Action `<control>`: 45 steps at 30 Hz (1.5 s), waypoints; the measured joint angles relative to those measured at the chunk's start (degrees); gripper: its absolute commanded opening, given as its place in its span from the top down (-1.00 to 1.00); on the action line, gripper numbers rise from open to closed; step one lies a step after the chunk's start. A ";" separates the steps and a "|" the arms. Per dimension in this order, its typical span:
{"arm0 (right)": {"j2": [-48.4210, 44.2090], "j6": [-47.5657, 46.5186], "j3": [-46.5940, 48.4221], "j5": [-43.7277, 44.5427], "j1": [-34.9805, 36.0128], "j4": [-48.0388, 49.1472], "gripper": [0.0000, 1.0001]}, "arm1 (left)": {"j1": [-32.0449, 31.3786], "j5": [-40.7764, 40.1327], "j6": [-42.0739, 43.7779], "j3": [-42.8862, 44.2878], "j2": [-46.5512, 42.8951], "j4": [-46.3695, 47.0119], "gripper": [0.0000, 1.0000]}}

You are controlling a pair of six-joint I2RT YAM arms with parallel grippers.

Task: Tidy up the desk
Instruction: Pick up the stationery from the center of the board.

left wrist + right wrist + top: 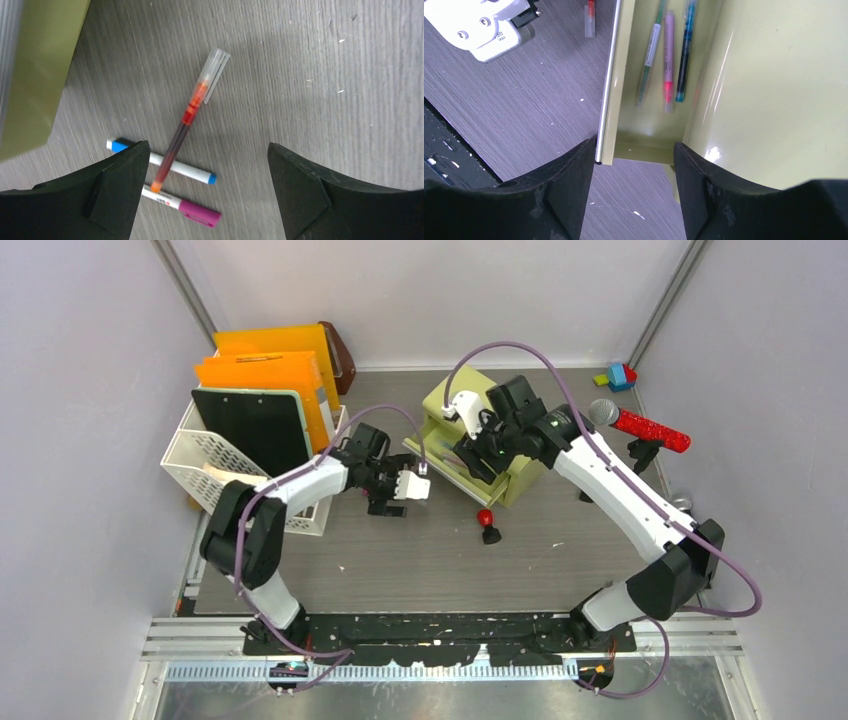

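Observation:
On the desk (420, 560) lie three pens, seen in the left wrist view: a red pen with a clear cap (186, 120) lying across a white marker with blue ends (180, 169), and beside them a marker with a magenta cap (197, 211). My left gripper (207, 146) hangs open above them and holds nothing; the top view shows the left gripper (388, 502) left of the cabinet. My right gripper (635, 146) is open at the end of the open drawer (621, 75), its left fingertip (583, 160) close to the metal handle. Three pens (668, 55) lie in the drawer.
The yellow-green drawer cabinet (525, 465) stands mid-desk. A white file rack (215, 465) with orange folders and a black clipboard fills the left. A red-topped knob (487, 524) stands in front of the cabinet. A red microphone (645, 426) and toy blocks (617, 377) sit at right.

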 measured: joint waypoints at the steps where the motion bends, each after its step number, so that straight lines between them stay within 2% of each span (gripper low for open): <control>1: -0.59 0.09 -0.76 0.02 -0.31 0.28 -0.30 | 0.00 0.59 2.21 0.96 1.38 -0.59 -0.80; 10: -3.52 0.92 -3.67 -0.37 -2.95 1.75 -0.29 | -0.37 0.81 14.19 8.59 9.05 -5.14 -0.66; 21: -3.52 1.09 -4.42 -1.20 -3.54 2.29 -0.28 | -0.44 -2.47 21.84 16.26 16.28 -14.80 -0.27; 31: -3.52 1.09 -4.61 -1.73 -4.00 2.54 -0.28 | -1.09 -5.88 24.02 18.21 17.79 -17.86 0.36; 38: -3.52 1.14 -5.05 -1.86 -4.35 2.64 -0.27 | -2.25 -8.02 23.98 16.06 16.63 -16.81 0.78; 45: -3.56 1.29 -5.77 -2.12 -4.72 2.73 -0.27 | -4.98 -10.99 21.46 10.21 10.58 -15.28 0.99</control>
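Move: The red pen lies right under the left hand's open fingers, about 2 cm ahead, 1 cm right and 5 cm below. From this hand, the blue marker crossing the pen's tail is some 5 cm ahead and 2 cm left, the magenta marker 6 cm ahead and 5 cm left, the open drawer about 5 cm ahead and 12 cm right. From the right hand the red pen is roughly 17 cm left, 5 cm ahead and 21 cm down. The left hand sinks about 4 cm and eases 3 cm forward onto the red pen, turning some 20 degrees clockwise as its fingers tip to point more steeply down, then closes from wide open and pinches the barrel on the tail side of the middle before drawing back about 3 cm and starting up. The right hand shifts some 2.5 cm right, mostly early on, its fingers staying part-open over the drawer's near end. ##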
